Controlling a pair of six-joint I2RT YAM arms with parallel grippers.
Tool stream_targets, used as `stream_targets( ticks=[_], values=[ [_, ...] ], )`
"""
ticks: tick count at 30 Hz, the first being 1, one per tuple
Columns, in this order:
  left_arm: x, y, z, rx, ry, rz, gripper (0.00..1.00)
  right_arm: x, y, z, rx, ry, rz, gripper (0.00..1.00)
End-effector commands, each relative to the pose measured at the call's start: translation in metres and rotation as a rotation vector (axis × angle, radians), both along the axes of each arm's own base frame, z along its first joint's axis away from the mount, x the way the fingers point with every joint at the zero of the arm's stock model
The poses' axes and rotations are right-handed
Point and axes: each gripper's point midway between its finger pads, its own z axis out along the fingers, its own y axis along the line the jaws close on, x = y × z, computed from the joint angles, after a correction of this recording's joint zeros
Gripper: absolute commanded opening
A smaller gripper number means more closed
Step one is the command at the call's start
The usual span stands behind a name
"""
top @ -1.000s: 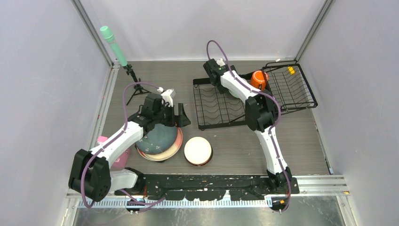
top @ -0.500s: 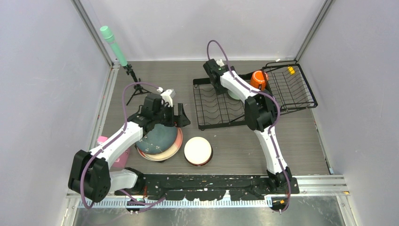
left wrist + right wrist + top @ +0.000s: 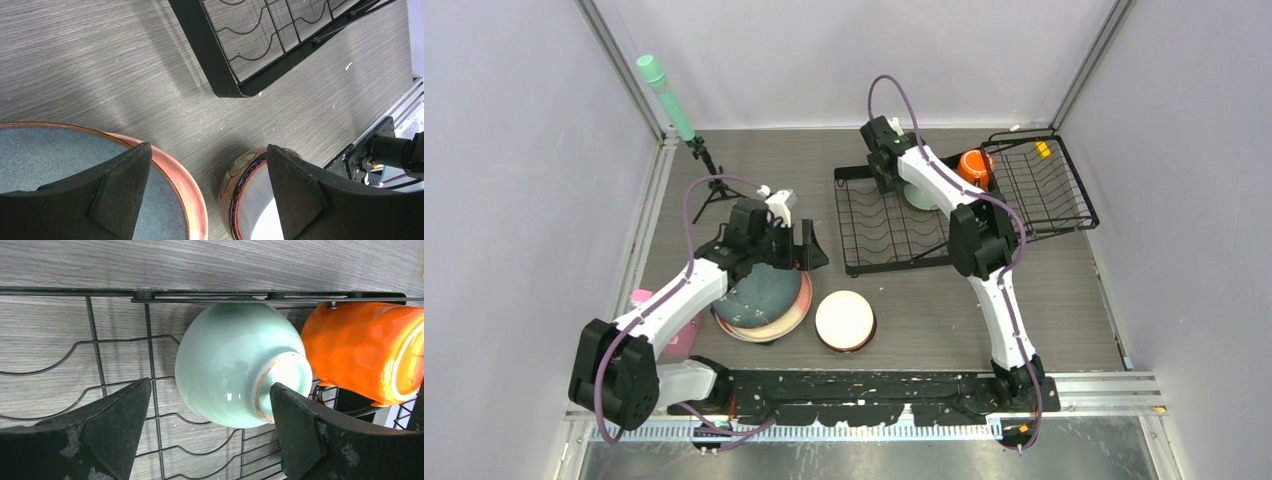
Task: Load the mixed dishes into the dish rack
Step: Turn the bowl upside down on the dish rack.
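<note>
The dish rack (image 3: pixel 879 235) lies at the back right, a flat section joined to a basket (image 3: pixel 1049 190). A mint-green bowl (image 3: pixel 235 365) rests tilted, foot up, in the flat section beside an orange mug (image 3: pixel 360 352), which lies on its side. My right gripper (image 3: pixel 210 390) is open astride that bowl, its left finger well clear of it. My left gripper (image 3: pixel 209 150) hangs open over bare table, holding nothing. Under it a dark teal plate (image 3: pixel 50 155) sits on a pink plate (image 3: pixel 177 177), next to a white bowl nested in a brown bowl (image 3: pixel 250 192).
A mint-green cylinder on a black tripod (image 3: pixel 669 95) stands at the back left. A small pink cup (image 3: pixel 642 298) shows beside the left arm. Small yellow pieces (image 3: pixel 1044 150) sit in the basket. Walls close in on three sides.
The right gripper's jaws have widened and its wrist has shifted slightly, so the mint-green bowl now shows in the rack from above. The left arm has not moved.
</note>
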Motion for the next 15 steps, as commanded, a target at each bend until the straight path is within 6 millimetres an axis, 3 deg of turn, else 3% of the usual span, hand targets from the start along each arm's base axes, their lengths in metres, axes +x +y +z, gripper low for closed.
stream_targets(
  ticks=[1, 4, 6, 7, 8, 9, 10, 11, 12, 13, 15],
  values=[
    [0.000, -0.005, 0.028, -0.037, -0.061, -0.028, 0.87, 0.001, 0.012, 0.075, 0.146, -0.146, 0.012, 0.94],
    [-0.006, -0.005, 0.027, -0.035, -0.054, -0.030, 0.87, -0.006, 0.016, 0.095, 0.216, -0.189, 0.023, 0.94],
    [-0.011, -0.006, 0.025, -0.033, -0.046, -0.032, 0.87, -0.018, 0.016, 0.095, 0.250, -0.180, 0.032, 0.94],
    [-0.014, -0.006, 0.024, -0.031, -0.038, -0.031, 0.87, -0.023, 0.015, 0.108, 0.280, -0.201, 0.028, 0.94],
    [-0.016, -0.007, 0.022, -0.027, -0.033, -0.031, 0.86, -0.031, 0.017, 0.102, 0.300, -0.176, 0.035, 0.94],
    [-0.019, -0.007, 0.021, -0.021, -0.031, -0.030, 0.87, -0.037, 0.018, 0.112, 0.336, -0.188, 0.034, 0.94],
    [-0.021, -0.006, 0.020, -0.014, -0.026, -0.027, 0.87, -0.045, 0.022, 0.102, 0.365, -0.155, 0.049, 0.94],
    [-0.024, -0.006, 0.019, -0.009, -0.019, -0.028, 0.87, -0.051, 0.023, 0.112, 0.404, -0.171, 0.044, 0.93],
    [-0.025, -0.006, 0.019, -0.008, -0.017, -0.029, 0.87, -0.059, 0.027, 0.104, 0.434, -0.145, 0.054, 0.93],
    [-0.026, -0.006, 0.019, -0.008, -0.017, -0.028, 0.87, -0.065, 0.028, 0.114, 0.475, -0.160, 0.047, 0.93],
    [-0.028, -0.005, 0.018, -0.004, -0.009, -0.028, 0.87, -0.079, 0.031, 0.114, 0.533, -0.154, 0.049, 0.92]
  ],
)
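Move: The pale green bowl already lies upside down against the rack's far rail, about 4 cm ahead of the open right hand, 5 cm to its right and 4 cm below. From that hand, the orange mug lies some 7 cm ahead and 17 cm right, the dark green mug 6 cm back and 18 cm right, both roughly 5 cm lower. From the left hand, the bowl is about 21 cm ahead, 23 cm right and 8 cm down. The bowl is left where it lies as the right hand, fingers staying wide open, rises away from it by about 9 cm and draws back some 6 cm over the rack, quickening at first. Its wrist rolls left side up by about 20 degrees and tips slightly upward. The empty, open left hand eases a little back and up. ##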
